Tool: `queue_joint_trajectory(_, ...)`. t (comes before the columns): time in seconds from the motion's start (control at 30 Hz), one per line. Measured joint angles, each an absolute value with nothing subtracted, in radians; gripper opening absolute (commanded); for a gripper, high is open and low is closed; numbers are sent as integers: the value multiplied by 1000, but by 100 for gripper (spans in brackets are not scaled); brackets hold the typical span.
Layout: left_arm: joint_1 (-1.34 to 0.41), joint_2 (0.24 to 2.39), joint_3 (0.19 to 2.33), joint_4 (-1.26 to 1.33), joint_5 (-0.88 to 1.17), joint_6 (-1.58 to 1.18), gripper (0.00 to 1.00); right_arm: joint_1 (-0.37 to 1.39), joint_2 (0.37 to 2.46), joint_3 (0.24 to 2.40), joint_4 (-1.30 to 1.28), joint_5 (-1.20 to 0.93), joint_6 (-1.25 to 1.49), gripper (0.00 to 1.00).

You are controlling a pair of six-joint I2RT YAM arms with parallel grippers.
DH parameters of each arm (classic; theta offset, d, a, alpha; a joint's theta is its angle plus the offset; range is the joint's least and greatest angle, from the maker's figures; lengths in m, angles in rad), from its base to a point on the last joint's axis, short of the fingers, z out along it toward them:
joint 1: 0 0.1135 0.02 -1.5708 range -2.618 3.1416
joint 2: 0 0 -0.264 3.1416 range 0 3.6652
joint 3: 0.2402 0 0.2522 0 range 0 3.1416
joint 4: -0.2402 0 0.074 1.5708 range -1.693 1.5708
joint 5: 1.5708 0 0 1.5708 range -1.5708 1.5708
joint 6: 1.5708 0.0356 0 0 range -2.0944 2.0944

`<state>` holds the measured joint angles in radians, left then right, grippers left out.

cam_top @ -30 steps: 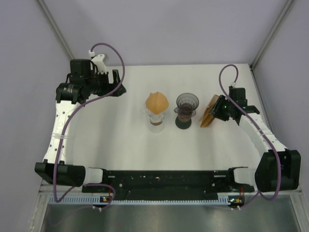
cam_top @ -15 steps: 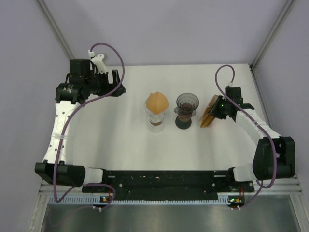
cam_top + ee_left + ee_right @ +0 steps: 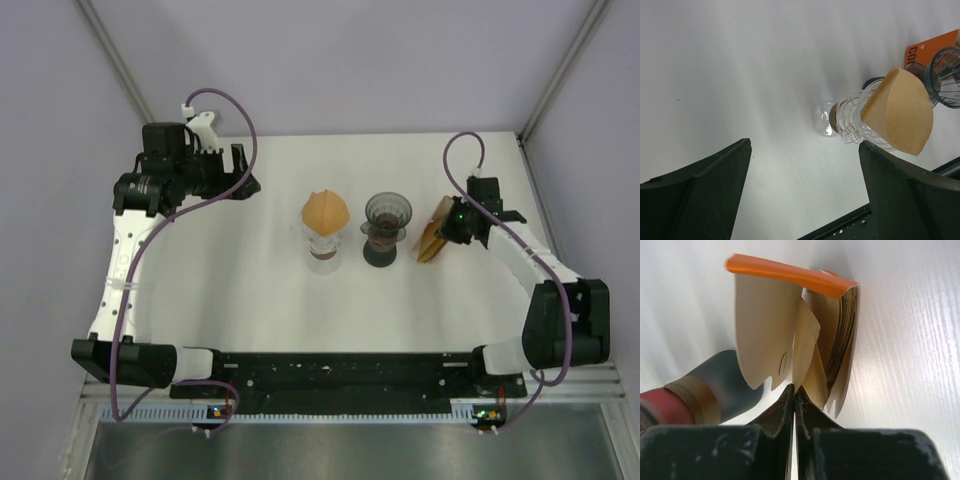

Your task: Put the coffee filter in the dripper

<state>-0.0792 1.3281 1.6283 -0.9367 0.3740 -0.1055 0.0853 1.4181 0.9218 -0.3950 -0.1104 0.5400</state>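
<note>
The dark dripper (image 3: 387,213) stands mid-table on its dark base (image 3: 715,382) with nothing in its cone. To its right an orange-topped pack of brown coffee filters (image 3: 433,234) stands on edge. My right gripper (image 3: 455,228) is at the pack. In the right wrist view its jaws (image 3: 794,392) are shut on the lower edge of one coffee filter (image 3: 807,337) that is fanned out from the stack (image 3: 840,330). My left gripper (image 3: 245,176) hangs open at the far left with nothing between its fingers (image 3: 900,195).
A clear glass dripper (image 3: 323,245) with a brown filter (image 3: 325,211) in it stands just left of the dark one; the left wrist view shows it too (image 3: 852,120). The booth walls close the table off on the left, right and far sides.
My right gripper has closed its jaws onto the filter's edge at the pack, and the right arm has shifted slightly. The left arm has not moved.
</note>
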Motion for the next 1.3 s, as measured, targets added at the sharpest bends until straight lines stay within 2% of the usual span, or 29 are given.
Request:
queue_joint_trajectory(0.27,-79,1328,1629,-937,379,-105,95,97,1267,1079,-565,-84,423,0)
queue_joint_trajectory(0.53,-79,1328,1629,-937,404,-105,95,175,1198,1451,-778,-97,164,0)
queue_joint_trajectory(0.67,-79,1328,1629,-937,408,-105,94,317,1230,1635,-878,-83,-21,0)
queue_joint_trajectory(0.8,-79,1328,1629,-937,408,-105,95,593,1316,1777,-971,7,-263,0)
queue_joint_trajectory(0.93,-79,1328,1629,-937,408,-102,95,757,1401,1797,-1090,158,-490,0)
queue_joint_trajectory(1.13,-79,1328,1629,-937,408,-101,95,849,1454,1802,-1222,373,-738,0)
queue_joint_trajectory(1.3,-79,1328,1629,-938,408,-101,94,881,1454,1831,-1293,406,-907,0)
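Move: Some 13 cm to the right hand's left, about 1 cm farther out, is the dark dripper on its red-and-black carafe, its middle roughly 4 cm above the hand point. The filter packet stands about 3 cm ahead and 1 cm left, 4 cm lower; the clear dripper, already lined, is 25 cm left, 1 cm nearer, 4 cm higher. From the left hand the dark dripper lies about 36 cm right, 3 cm ahead and 18 cm down. Drawing the already pinched paper filter out of the packet, the right hand rises nearly straight up at first, then swings about 13 cm left near the top, 28 cm up, and sinks around 5 cm while easing back. It rolls roughly 120 degrees counter-clockwise about its pointing line, fingers shut on the filter and still aimed forward and down, ending above and short of the dark dripper. ##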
